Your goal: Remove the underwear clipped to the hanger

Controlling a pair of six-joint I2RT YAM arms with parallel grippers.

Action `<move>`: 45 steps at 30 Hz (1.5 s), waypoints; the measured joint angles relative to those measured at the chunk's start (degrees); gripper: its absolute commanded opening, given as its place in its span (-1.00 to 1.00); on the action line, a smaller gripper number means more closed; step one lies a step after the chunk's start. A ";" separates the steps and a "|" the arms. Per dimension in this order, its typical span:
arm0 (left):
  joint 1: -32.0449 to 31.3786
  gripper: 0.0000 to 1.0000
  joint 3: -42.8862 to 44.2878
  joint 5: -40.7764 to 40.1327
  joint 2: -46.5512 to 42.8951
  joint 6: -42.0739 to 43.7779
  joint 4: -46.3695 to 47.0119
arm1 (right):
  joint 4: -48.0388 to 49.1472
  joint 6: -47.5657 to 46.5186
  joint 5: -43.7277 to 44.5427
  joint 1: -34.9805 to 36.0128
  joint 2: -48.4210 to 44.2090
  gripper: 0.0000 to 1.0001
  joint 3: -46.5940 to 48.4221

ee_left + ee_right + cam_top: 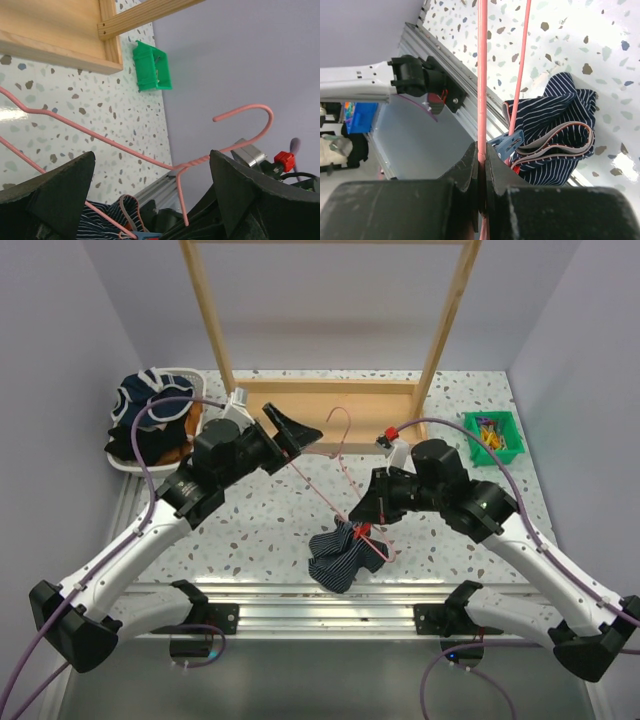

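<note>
The hanger (340,475) is thin pink wire, held tilted above the table, its hook (255,114) pointing up toward the wooden frame. My right gripper (360,510) is shut on one wire of it (482,75), just above the clips. The underwear (345,555), navy with thin pinstripes, hangs bunched from the hanger's low end. A blue clip (507,145) and a small red clip (362,531) hold the cloth (560,130) there. My left gripper (300,432) is open near the hook. The hanger's twisted neck (200,161) lies between its wide-apart fingers without touching them.
A big wooden frame (330,390) stands at the back. A green bin (492,435) of clips sits back right. A white basket (195,420) of dark clothes sits back left. An aluminium rail (320,600) runs along the near table edge under the underwear.
</note>
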 measured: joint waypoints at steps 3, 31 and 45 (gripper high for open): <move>0.13 1.00 0.00 0.79 0.15 -5.40 0.02 | -0.31 -1.18 0.87 -0.02 -1.62 -1.00 -0.98; 4.09 -1.00 -8.04 11.10 10.08 -37.55 23.82 | 4.37 -6.47 5.14 1.46 -2.58 -0.17 -3.10; 7.58 -1.00 -16.65 11.43 9.44 -34.93 26.75 | 6.19 -3.87 14.73 1.33 -1.01 0.90 -1.55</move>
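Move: The hanger's upper shoulder wire, which the open left hand goes for, lies about 3 cm ahead, 3 cm right and 3 cm below it. The neck under the hook is some 3 cm ahead and 8 cm right, 3 cm lower. That shoulder wire lies about 15 cm ahead, 9 cm left and 3 cm above the right hand, which still grips the hanger; the blue clip is 1 cm back, 2 cm left and 3 cm below, the underwear 3 cm back, 3 cm left, 12 cm below. Left hand reaches about 5 cm forward-right, pinches the hanger, then sinks; right lets go and eases forward. ##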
